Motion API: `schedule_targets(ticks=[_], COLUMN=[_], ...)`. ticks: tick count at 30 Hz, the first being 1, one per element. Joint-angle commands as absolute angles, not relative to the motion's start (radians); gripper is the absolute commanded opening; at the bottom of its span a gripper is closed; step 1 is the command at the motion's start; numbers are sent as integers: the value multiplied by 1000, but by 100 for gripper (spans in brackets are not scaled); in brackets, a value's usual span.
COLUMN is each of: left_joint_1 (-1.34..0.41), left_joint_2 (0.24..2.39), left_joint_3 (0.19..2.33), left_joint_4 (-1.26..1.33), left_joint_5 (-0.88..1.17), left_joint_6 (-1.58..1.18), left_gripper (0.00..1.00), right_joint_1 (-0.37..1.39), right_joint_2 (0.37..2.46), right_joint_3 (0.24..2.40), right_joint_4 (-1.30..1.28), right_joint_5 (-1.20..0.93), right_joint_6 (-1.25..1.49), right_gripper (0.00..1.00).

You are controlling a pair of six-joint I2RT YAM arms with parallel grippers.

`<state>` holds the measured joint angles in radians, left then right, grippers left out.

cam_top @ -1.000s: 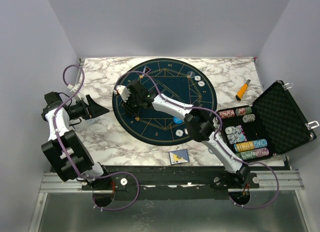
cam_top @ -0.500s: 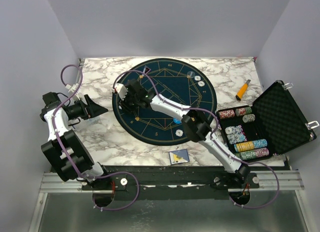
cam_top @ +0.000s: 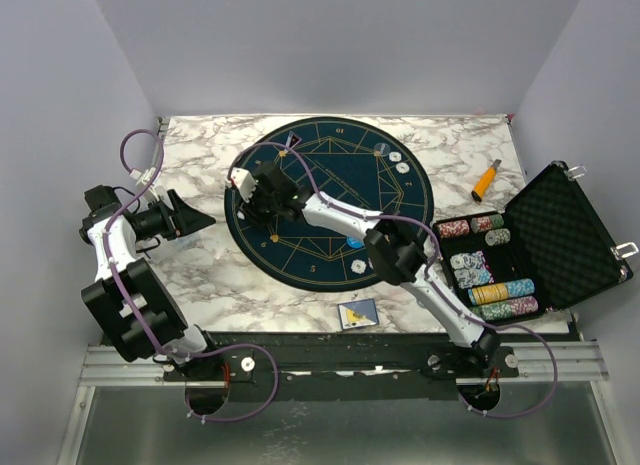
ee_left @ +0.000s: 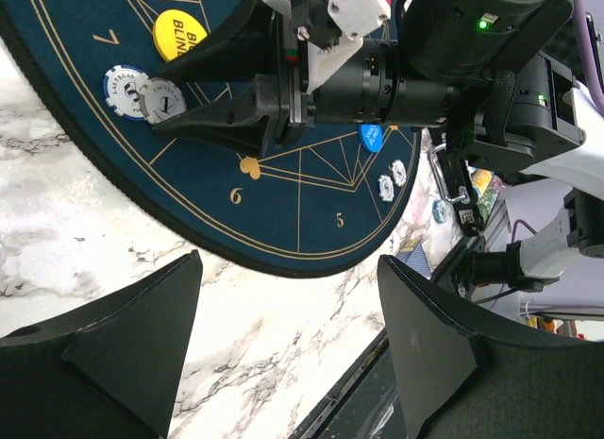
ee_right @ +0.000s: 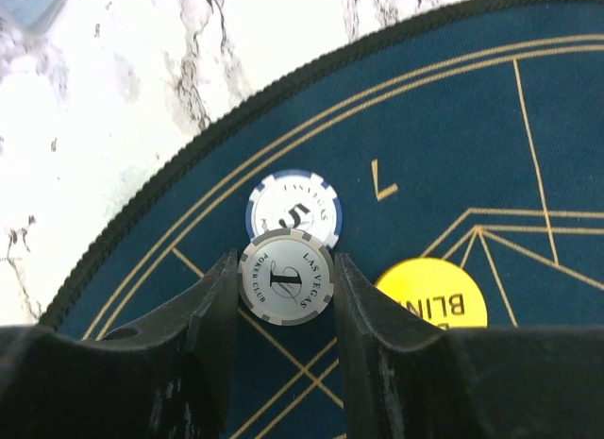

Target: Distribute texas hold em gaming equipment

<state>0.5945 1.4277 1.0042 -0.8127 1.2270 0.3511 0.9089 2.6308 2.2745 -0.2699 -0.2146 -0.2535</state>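
My right gripper (ee_right: 284,265) is shut on a grey-edged poker chip (ee_right: 286,277) marked 1, held flat just over the round dark blue mat (ee_right: 453,127). A blue-edged chip (ee_right: 294,205) marked 5 lies on the mat just beyond it, partly under the grey one. A yellow button disc (ee_right: 434,290) lies to the right. In the top view the right gripper (cam_top: 262,193) is over the mat's left part. My left gripper (cam_top: 200,218) stands open and empty over the marble, left of the mat. A blue button (cam_top: 355,242) and white chips (cam_top: 399,162) lie elsewhere on the mat.
An open black case (cam_top: 560,235) with rows of chip stacks (cam_top: 490,275) sits at the right. An orange-handled tool (cam_top: 486,179) lies behind it. A blue-backed card (cam_top: 358,313) lies at the near table edge. The right arm (ee_left: 444,71) crosses the left wrist view.
The right gripper, still holding the grey chip, has shifted slightly toward the mat's far left. The left arm has stayed still.
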Motion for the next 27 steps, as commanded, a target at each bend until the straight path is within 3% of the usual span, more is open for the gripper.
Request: schedule_targets(ticks=[1,5,8,20,27], left_joint_1=[605,605,605,582,453], left_joint_2=[1426,1427,1424,1378,1322], left_joint_3=[1023,1019,1014,999,977], left_joint_4=[-825,-825,-826,-830,-828], left_joint_5=[1273,1267,1264,1229,1083], left_joint_6=[370,375,383,404,439], left_gripper=[77,77,77,77,77], right_joint_1=[914,916,916,914,821], right_joint_2=[2573,2564,2551,2203,1933], right_joint_3=[2162,2167,2181,2029,1715], right_joint_4=[-291,-308,-326,-455,-549], right_joint_5=[-175,-180,-189,-336,-326], right_joint_6=[-277,-276,-270,-289,-320], right_gripper=[42,62,67,68,67])
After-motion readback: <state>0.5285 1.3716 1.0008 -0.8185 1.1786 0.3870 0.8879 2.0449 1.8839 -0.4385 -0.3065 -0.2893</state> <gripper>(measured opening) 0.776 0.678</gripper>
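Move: The silver-rimmed 1 chip is already between the right hand's fingertips, about 1 cm below the hand point and otherwise level with it, overlapping the white 5 chip. That 5 chip lies some 3 cm to the right hand's left and 1 cm farther out, and the yellow big blind button about 5 cm ahead and 2 cm right. From the left hand the 1 chip lies roughly 10 cm ahead, 11 cm right and 15 cm below. The right fingers open and let go of the 1 chip, then the hand rises about 16 cm, drawing right and back. ##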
